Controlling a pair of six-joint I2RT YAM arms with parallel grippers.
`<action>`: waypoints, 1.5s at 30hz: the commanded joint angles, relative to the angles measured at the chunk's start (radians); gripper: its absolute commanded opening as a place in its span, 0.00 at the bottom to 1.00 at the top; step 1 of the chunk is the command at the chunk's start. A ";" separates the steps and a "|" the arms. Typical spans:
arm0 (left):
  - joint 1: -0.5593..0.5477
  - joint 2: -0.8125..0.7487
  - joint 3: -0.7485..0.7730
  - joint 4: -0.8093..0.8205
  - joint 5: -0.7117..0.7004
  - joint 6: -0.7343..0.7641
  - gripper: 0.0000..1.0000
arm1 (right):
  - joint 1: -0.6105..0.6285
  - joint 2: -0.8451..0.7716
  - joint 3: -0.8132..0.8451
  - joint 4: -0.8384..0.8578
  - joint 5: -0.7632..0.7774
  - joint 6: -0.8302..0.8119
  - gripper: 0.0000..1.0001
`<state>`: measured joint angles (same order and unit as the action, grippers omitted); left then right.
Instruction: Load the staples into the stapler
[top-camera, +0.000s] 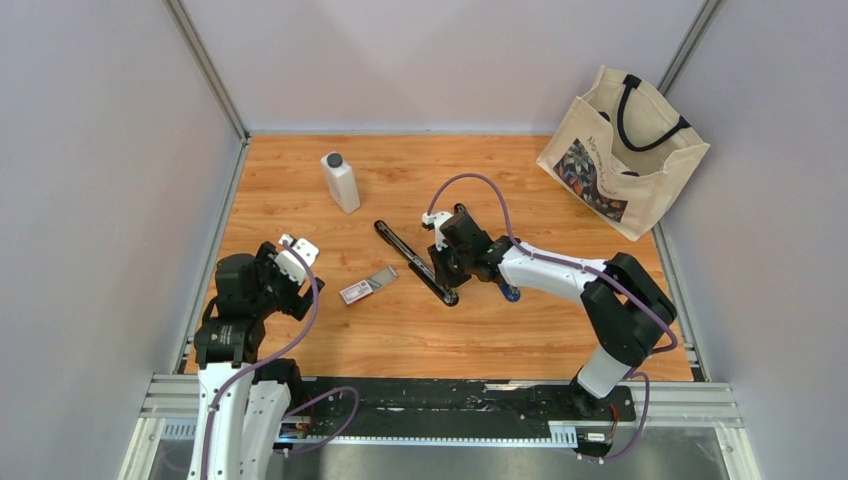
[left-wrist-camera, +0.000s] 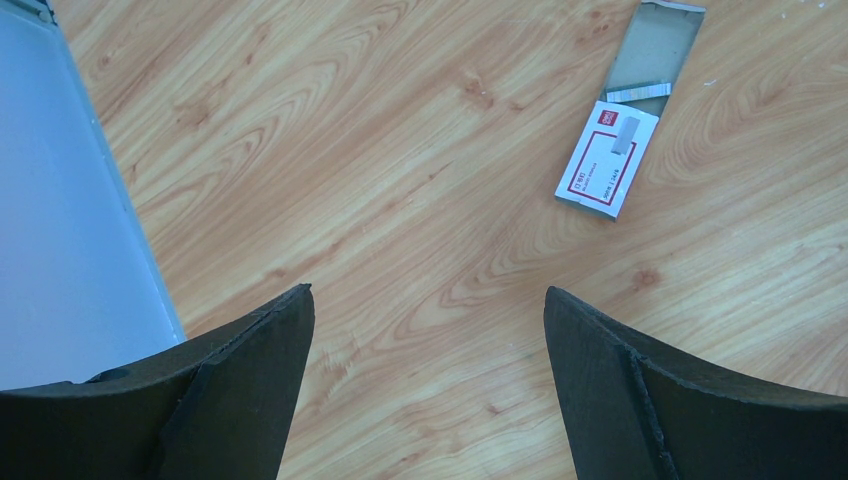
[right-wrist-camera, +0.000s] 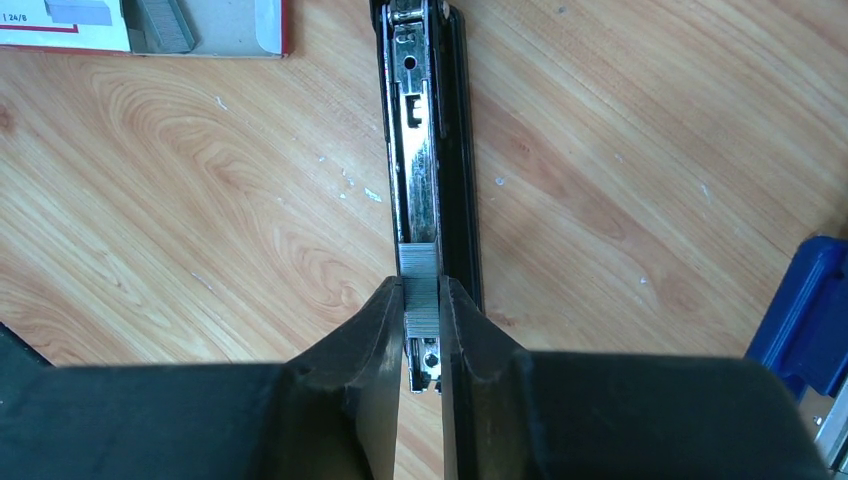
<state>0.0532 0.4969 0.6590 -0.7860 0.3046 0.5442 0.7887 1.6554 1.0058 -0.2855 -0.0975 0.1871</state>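
The black stapler (top-camera: 410, 258) lies opened flat mid-table, its metal magazine channel (right-wrist-camera: 418, 150) facing up. My right gripper (right-wrist-camera: 422, 290) is shut on a short strip of staples (right-wrist-camera: 420, 262), held in line with the channel near its end. I cannot tell whether the strip rests in the channel. The white-and-red staples box (left-wrist-camera: 608, 158) lies left of the stapler with its grey tray (left-wrist-camera: 655, 50) slid out. My left gripper (left-wrist-camera: 428, 300) hovers open over bare wood, short of the box, with nothing between its fingers.
A white bottle (top-camera: 340, 182) stands behind the stapler. A canvas tote bag (top-camera: 622, 150) sits at the back right corner. A small blue object (right-wrist-camera: 805, 310) lies beside my right arm. Grey walls enclose the table on three sides.
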 joint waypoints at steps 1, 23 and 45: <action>0.008 0.000 -0.004 0.030 -0.001 -0.007 0.92 | -0.003 0.014 -0.001 0.037 -0.025 -0.006 0.19; 0.008 0.002 -0.002 0.028 0.002 -0.006 0.92 | -0.005 0.018 0.005 0.028 -0.033 -0.029 0.29; 0.008 -0.015 0.001 0.018 0.031 -0.009 0.93 | -0.008 0.017 0.123 -0.230 -0.035 -0.391 0.50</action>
<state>0.0532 0.4961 0.6590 -0.7815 0.3119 0.5438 0.7841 1.6787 1.1458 -0.4301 -0.1303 -0.1005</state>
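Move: The right fingertips already hold the strip of staples in the open black stapler's rail, near its front end, so the staples lie at the hand point. The black stapler's hinge is about 4 cm ahead and 7 cm left; the staple box is some 15 cm left and level; the blue stapler's middle is roughly 6 cm ahead and 8 cm right, all slightly lower. From the left gripper, the staples are about 31 cm right, 4 cm ahead and 11 cm down. Let go of the staples with the right gripper: hold it nearly still over the front of the black stapler's rail and ease the fingers apart to about half open. Then lift clear of the rail, some 2.5 cm up and just over 1 cm forward, turning the wrist about 15 degrees counter-clockwise as it rises. ##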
